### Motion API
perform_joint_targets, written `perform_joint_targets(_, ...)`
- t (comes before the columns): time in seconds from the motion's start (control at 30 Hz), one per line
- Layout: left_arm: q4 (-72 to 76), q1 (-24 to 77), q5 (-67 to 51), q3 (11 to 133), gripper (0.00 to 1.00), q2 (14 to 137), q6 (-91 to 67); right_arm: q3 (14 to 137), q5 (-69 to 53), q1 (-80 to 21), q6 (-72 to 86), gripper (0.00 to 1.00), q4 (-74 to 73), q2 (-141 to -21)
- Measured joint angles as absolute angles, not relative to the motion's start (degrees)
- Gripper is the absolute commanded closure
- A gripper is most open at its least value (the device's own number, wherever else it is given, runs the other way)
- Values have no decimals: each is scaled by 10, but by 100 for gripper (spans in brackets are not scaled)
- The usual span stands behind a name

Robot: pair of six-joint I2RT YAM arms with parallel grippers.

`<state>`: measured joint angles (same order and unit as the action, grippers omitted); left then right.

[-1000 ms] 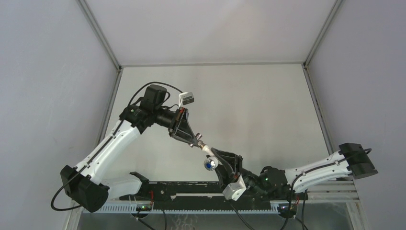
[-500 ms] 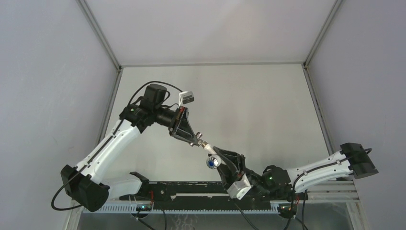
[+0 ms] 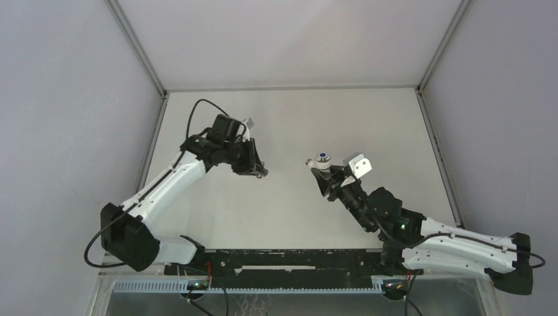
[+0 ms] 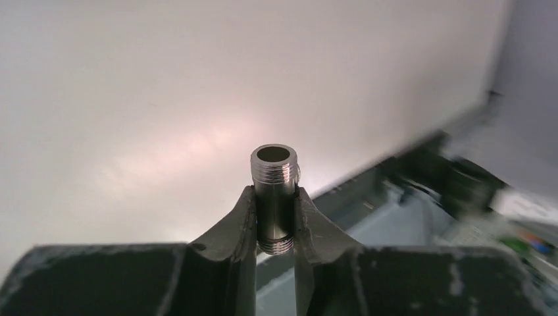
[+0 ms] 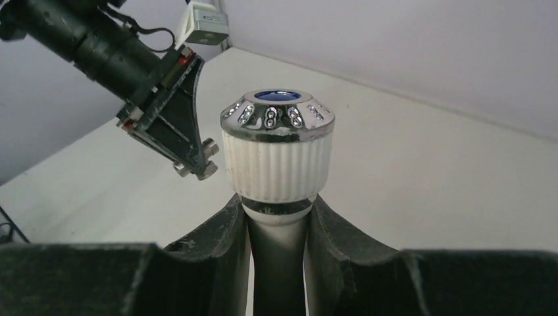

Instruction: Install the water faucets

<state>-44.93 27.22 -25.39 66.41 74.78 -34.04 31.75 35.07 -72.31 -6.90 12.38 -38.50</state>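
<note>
My left gripper [image 4: 274,196] is shut on the grey metal faucet fitting [image 4: 274,184], a short threaded tube that stands upright between the pads with its open end up. In the top view this gripper [image 3: 258,171] hangs left of centre, the fitting [image 3: 262,174] at its tip. My right gripper [image 5: 276,207] is shut on the stem of the white faucet tap [image 5: 276,155], whose ribbed knob has a chrome rim and a blue cap. From above, the tap [image 3: 322,158] and right gripper [image 3: 320,170] sit right of centre. A gap separates the two parts; the left gripper [image 5: 192,161] points down at the table.
The white table [image 3: 368,125] is closed in by grey walls with metal corner posts [image 3: 158,89]. A black rail with cabling [image 3: 276,260] runs along the near edge between the arm bases. The right arm's forearm [image 3: 460,247] lies low at the front right.
The two grippers were tip to tip near the front middle. They have pulled apart: the left drew back left, the right swung to the right with the tap.
</note>
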Motion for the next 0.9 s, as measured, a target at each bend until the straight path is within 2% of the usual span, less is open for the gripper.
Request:
perform_joint_targets(0.1,-459,311,-116,691,100,798,-310,346,352,-691,23,100,44,-377)
perform_joint_targets(0.2,-483,334,-9,775,100,900,-283,358,360,-678,79,100,-11,-374)
perform_joint_targets(0.33,-487,335,80,831,100,1003,-244,387,360,-649,138,100,-96,-380)
perform_joint_targets(0.63,-467,293,93,831,100,1060,-178,410,293,-525,218,100,-188,-406)
perform_joint_targets(0.9,-431,290,68,835,100,1126,-130,410,239,-489,231,100,-196,-409)
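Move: The left hand holds the metal tee over bare table; the spot it is bound for lies about 13 cm ahead, 4 cm to its left and some 18 cm below. The white faucet in the right hand is roughly 13 cm to the left hand's right, 3 cm nearer the base and 10 cm higher. From the right hand the tee lies about 14 cm left, 4 cm ahead and 10 cm lower. Keeping its pinch on the metal tee, the left hand swings down about 15 cm and forward some 13 cm, drifting a little left, towards the bare table, while its fingers roll about 40 degrees to point straight down. The right hand keeps hold of the faucet and carries it right, down and somewhat forward, away from the tee, tipping nose-down nearly 30 degrees and turning clockwise. ##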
